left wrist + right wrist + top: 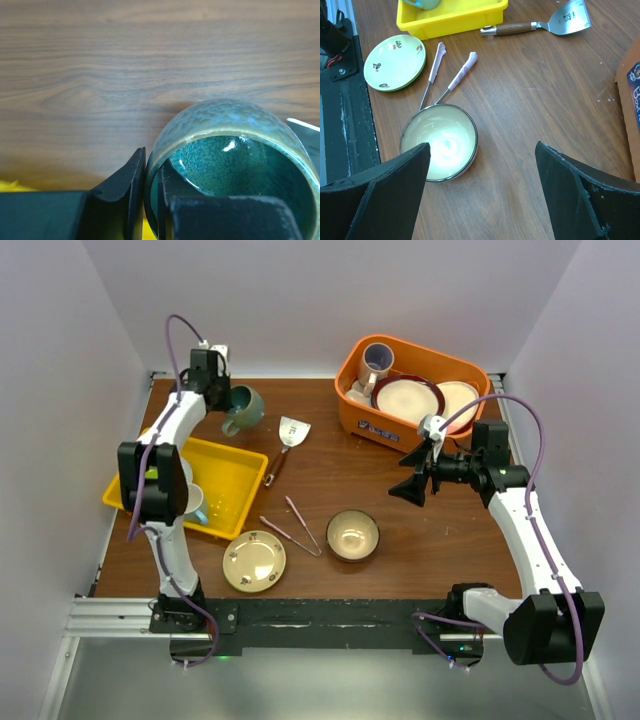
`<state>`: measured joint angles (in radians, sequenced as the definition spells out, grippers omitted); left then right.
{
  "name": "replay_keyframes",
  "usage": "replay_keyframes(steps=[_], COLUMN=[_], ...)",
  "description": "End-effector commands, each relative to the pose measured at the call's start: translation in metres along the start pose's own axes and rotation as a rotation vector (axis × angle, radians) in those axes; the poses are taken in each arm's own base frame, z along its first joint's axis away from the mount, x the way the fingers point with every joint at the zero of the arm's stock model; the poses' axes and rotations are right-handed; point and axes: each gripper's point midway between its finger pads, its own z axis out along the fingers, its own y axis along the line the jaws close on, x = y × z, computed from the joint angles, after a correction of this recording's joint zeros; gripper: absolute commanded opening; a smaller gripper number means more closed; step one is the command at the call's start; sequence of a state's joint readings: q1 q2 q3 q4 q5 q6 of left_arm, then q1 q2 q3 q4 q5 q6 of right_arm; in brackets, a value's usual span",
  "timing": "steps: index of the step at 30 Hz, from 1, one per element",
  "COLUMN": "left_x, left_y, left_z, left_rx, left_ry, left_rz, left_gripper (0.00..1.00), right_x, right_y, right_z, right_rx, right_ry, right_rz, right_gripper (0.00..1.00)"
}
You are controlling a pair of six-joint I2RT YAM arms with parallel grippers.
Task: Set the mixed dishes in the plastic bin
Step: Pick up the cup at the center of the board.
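Note:
A teal mug [243,408] is at the back left of the table, and my left gripper [231,397] is shut on its rim. In the left wrist view one finger [125,192] lies outside the teal mug [235,165] and the other inside, pinching the wall at my left gripper [150,187]. The orange plastic bin [357,415] at the back right holds a lavender mug [378,362], a brown-rimmed plate [407,398] and a cream plate [459,400]. My right gripper [412,476] hovers open in front of the bin, above bare wood [482,187]. A bronze bowl [353,535] [440,142] and a pale cream plate [254,561] [395,61] sit near the front.
A yellow tray [225,475] at the left holds a pale blue cup [196,506]. A metal spatula [287,443] [555,22] lies mid-table. Pink tongs [296,524] [452,75] lie between the plate and the bowl. The bin's corner [630,100] shows at the right wrist view's edge.

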<state>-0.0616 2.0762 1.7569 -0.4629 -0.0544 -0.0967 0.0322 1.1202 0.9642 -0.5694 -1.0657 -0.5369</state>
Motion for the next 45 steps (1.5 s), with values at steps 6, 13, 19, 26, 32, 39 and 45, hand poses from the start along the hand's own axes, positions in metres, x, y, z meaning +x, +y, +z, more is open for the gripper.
replay_keyframes(steps=[6,13,19,26,32,39,45], left_x=[-0.096,-0.054,-0.017,0.015,0.022,0.027,0.028], left_y=[-0.020,-0.089,-0.133,-0.187,-0.218,-0.254,-0.274], left_z=[-0.143,-0.208,-0.256,-0.278,-0.290,-0.299,-0.298], left_rx=[0.074,0.127,0.178,0.179,0.085,0.074,0.082], left_ry=[-0.506,-0.591,-0.619,-0.581,-0.577,-0.570,-0.550], left_rz=[-0.178,-0.244,-0.353,-0.444,-0.488,-0.508,-0.515], left_gripper=[0.00,0.00,0.00,0.00,0.00,0.00,0.00], right_x=[-0.015,-0.035,-0.067,-0.116,-0.134,-0.130,-0.129], right_y=[-0.003,-0.005,-0.010,-0.003,-0.013,-0.013,-0.025], right_z=[-0.006,-0.012,-0.018,-0.008,-0.001,0.021,0.028], right_rx=[0.017,0.043,0.104,0.213,0.281,0.348,0.530], right_ry=[-0.020,-0.026,0.045,0.036,0.000,0.024,0.009], right_rz=[-0.070,-0.085,-0.078,-0.089,-0.046,0.039,0.093], right_gripper=[0.90,0.90,0.90,0.90,0.89,0.90,0.94])
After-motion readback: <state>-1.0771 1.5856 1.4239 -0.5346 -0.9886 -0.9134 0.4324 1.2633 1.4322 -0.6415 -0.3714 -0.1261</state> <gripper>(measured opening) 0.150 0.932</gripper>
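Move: The left hand already pinches the cup's wall just clear of the board; the open right hand waits about 41 cm to its right, 27 cm back and 10 cm higher. From the left hand, the spatula lies 14 cm right and 10 cm back, the orange bin roughly 41 cm right and 3 cm back, both lower. From the right hand, the cup is some 27 cm ahead, 37 cm left and 12 cm below; the bowl is 10 cm left, 6 cm back and 19 cm below. Lifting the pinched cup, the left hand carries it some 35 cm right and back towards the open, rising right hand. ##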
